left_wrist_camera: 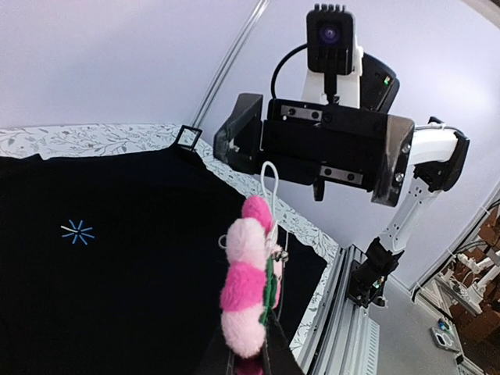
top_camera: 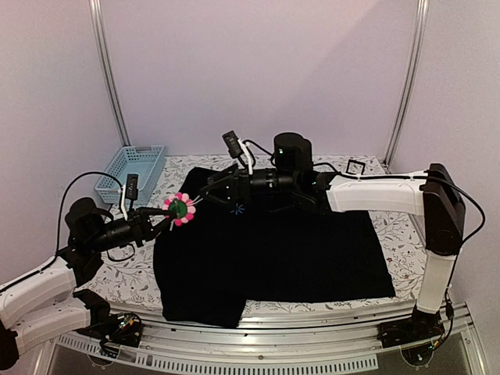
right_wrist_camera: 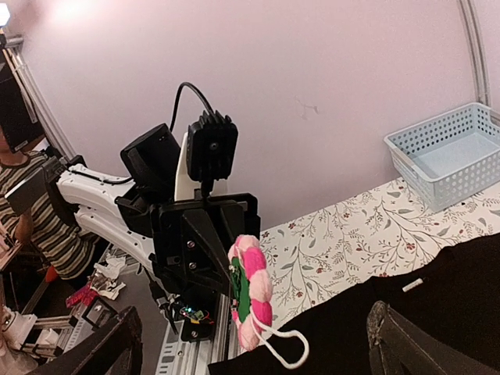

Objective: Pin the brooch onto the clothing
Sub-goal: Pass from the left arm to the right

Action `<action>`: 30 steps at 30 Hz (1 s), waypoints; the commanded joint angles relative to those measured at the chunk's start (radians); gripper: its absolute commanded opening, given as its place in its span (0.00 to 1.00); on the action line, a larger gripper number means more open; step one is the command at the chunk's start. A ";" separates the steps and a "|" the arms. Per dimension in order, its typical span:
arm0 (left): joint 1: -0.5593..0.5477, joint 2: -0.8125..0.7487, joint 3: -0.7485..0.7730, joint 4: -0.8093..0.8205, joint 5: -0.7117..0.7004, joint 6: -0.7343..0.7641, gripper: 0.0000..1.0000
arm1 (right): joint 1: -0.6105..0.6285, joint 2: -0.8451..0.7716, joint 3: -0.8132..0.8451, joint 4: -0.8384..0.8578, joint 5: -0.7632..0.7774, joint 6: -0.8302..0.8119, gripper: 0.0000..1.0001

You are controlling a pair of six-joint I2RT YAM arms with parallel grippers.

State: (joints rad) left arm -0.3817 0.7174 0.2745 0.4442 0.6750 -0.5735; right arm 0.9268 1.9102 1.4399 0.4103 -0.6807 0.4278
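Note:
The brooch (top_camera: 180, 208), a fluffy flower with pink petals and a green centre, hangs above the left edge of the clothing (top_camera: 273, 250), a black shirt spread on the table. My left gripper (top_camera: 169, 212) is shut on the brooch's lower edge. In the left wrist view the brooch (left_wrist_camera: 248, 289) stands upright between the fingers, and a white cord loop trails from it. My right gripper (top_camera: 208, 191) is open and faces the brooch from the right, a short gap away. The right wrist view has the brooch (right_wrist_camera: 251, 287) between and beyond the wide-apart fingers (right_wrist_camera: 406, 344). A light-blue star emblem (top_camera: 238, 208) marks the shirt's chest.
A light-blue plastic basket (top_camera: 129, 172) stands at the back left on the floral tablecloth (top_camera: 394, 226). A small black stand (top_camera: 355, 166) sits at the back right. Metal rails (top_camera: 297, 320) run along the near edge, and upright frame posts stand behind.

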 commanded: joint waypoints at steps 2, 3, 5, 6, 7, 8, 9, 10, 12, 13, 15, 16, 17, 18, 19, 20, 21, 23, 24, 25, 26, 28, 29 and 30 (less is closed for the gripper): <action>-0.016 -0.001 0.009 0.029 0.055 0.075 0.00 | 0.055 0.104 0.073 0.051 -0.105 -0.086 0.99; -0.020 0.001 0.010 0.033 0.058 0.074 0.00 | 0.054 0.105 0.066 0.060 -0.121 -0.082 0.99; -0.025 0.003 0.010 0.041 0.049 0.075 0.00 | 0.056 0.103 0.058 0.057 -0.138 -0.092 0.98; -0.027 0.002 0.005 0.050 0.046 0.075 0.00 | 0.059 0.102 0.056 0.057 -0.148 -0.095 0.97; -0.030 0.001 0.004 0.055 0.042 0.076 0.00 | 0.060 0.101 0.054 0.059 -0.153 -0.098 0.97; -0.032 0.001 0.002 0.056 0.038 0.080 0.00 | 0.066 0.102 0.054 0.059 -0.148 -0.101 0.96; -0.034 0.002 0.002 0.059 0.036 0.085 0.00 | 0.070 0.106 0.055 0.059 -0.139 -0.105 0.95; -0.037 0.001 0.000 0.061 0.034 0.090 0.00 | 0.073 0.111 0.059 0.060 -0.131 -0.107 0.94; -0.040 0.002 -0.001 0.066 0.031 0.102 0.00 | 0.075 0.132 0.069 0.077 -0.117 -0.101 0.91; -0.040 0.003 -0.002 0.067 0.030 0.105 0.00 | 0.076 0.146 0.075 0.086 -0.112 -0.093 0.88; -0.043 0.003 -0.003 0.066 0.028 0.106 0.00 | 0.080 0.172 0.102 0.077 -0.089 -0.083 0.84; -0.043 0.004 -0.004 0.067 0.028 0.107 0.00 | 0.081 0.184 0.115 0.070 -0.078 -0.085 0.82; -0.042 0.004 -0.004 0.066 0.025 0.105 0.00 | 0.081 0.193 0.128 0.062 -0.071 -0.086 0.82; -0.042 0.004 -0.006 0.068 0.023 0.104 0.00 | 0.082 0.203 0.140 0.056 -0.063 -0.085 0.82; -0.043 0.004 -0.006 0.072 0.022 0.103 0.00 | 0.084 0.209 0.151 0.052 -0.063 -0.083 0.80; -0.043 0.003 -0.007 0.073 0.020 0.101 0.00 | 0.084 0.217 0.160 0.053 -0.067 -0.079 0.79; -0.044 0.002 -0.008 0.074 0.019 0.098 0.00 | 0.085 0.222 0.166 0.053 -0.071 -0.075 0.77; -0.043 0.000 -0.010 0.077 0.014 0.094 0.00 | 0.090 0.233 0.174 0.052 -0.075 -0.073 0.76; -0.043 -0.001 -0.011 0.078 0.012 0.091 0.00 | 0.092 0.235 0.175 0.052 -0.074 -0.074 0.75; -0.044 -0.002 -0.012 0.079 0.011 0.089 0.00 | 0.093 0.239 0.177 0.052 -0.076 -0.076 0.73; -0.043 -0.005 -0.012 0.081 0.011 0.089 0.00 | 0.094 0.241 0.178 0.054 -0.076 -0.072 0.72; -0.043 -0.008 -0.014 0.079 0.009 0.089 0.00 | 0.095 0.243 0.177 0.063 -0.077 -0.060 0.70; -0.043 -0.010 -0.015 0.079 0.009 0.089 0.00 | 0.095 0.244 0.177 0.068 -0.081 -0.057 0.68; -0.043 -0.012 -0.015 0.078 0.009 0.089 0.00 | 0.095 0.245 0.178 0.073 -0.084 -0.052 0.67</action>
State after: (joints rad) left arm -0.4122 0.7181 0.2741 0.5003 0.6930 -0.4870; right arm 1.0122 2.1296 1.5959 0.4683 -0.7616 0.3584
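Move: My left hand already pinches the brooch, whose middle sits roughly 3 cm to the right of that hand and 1 cm farther out. From my open right hand the brooch is about 6 cm to the left, 4 cm back and 3 cm lower. The blue mark on the clothing lies some 12 cm ahead of my right hand, 7 cm right and 28 cm below; the basket is around 25 cm ahead, 30 cm left and 25 cm down. I bring my right hand in around the brooch: first back about 4 cm and left, sinking a little, then on to the left and down, some 6 cm left in all, turning about 10 degrees counter-clockwise. Its open fingers come to either side of the flower and close by about a third, not yet shut. My left hand keeps its pinch, easing back a centimetre. ##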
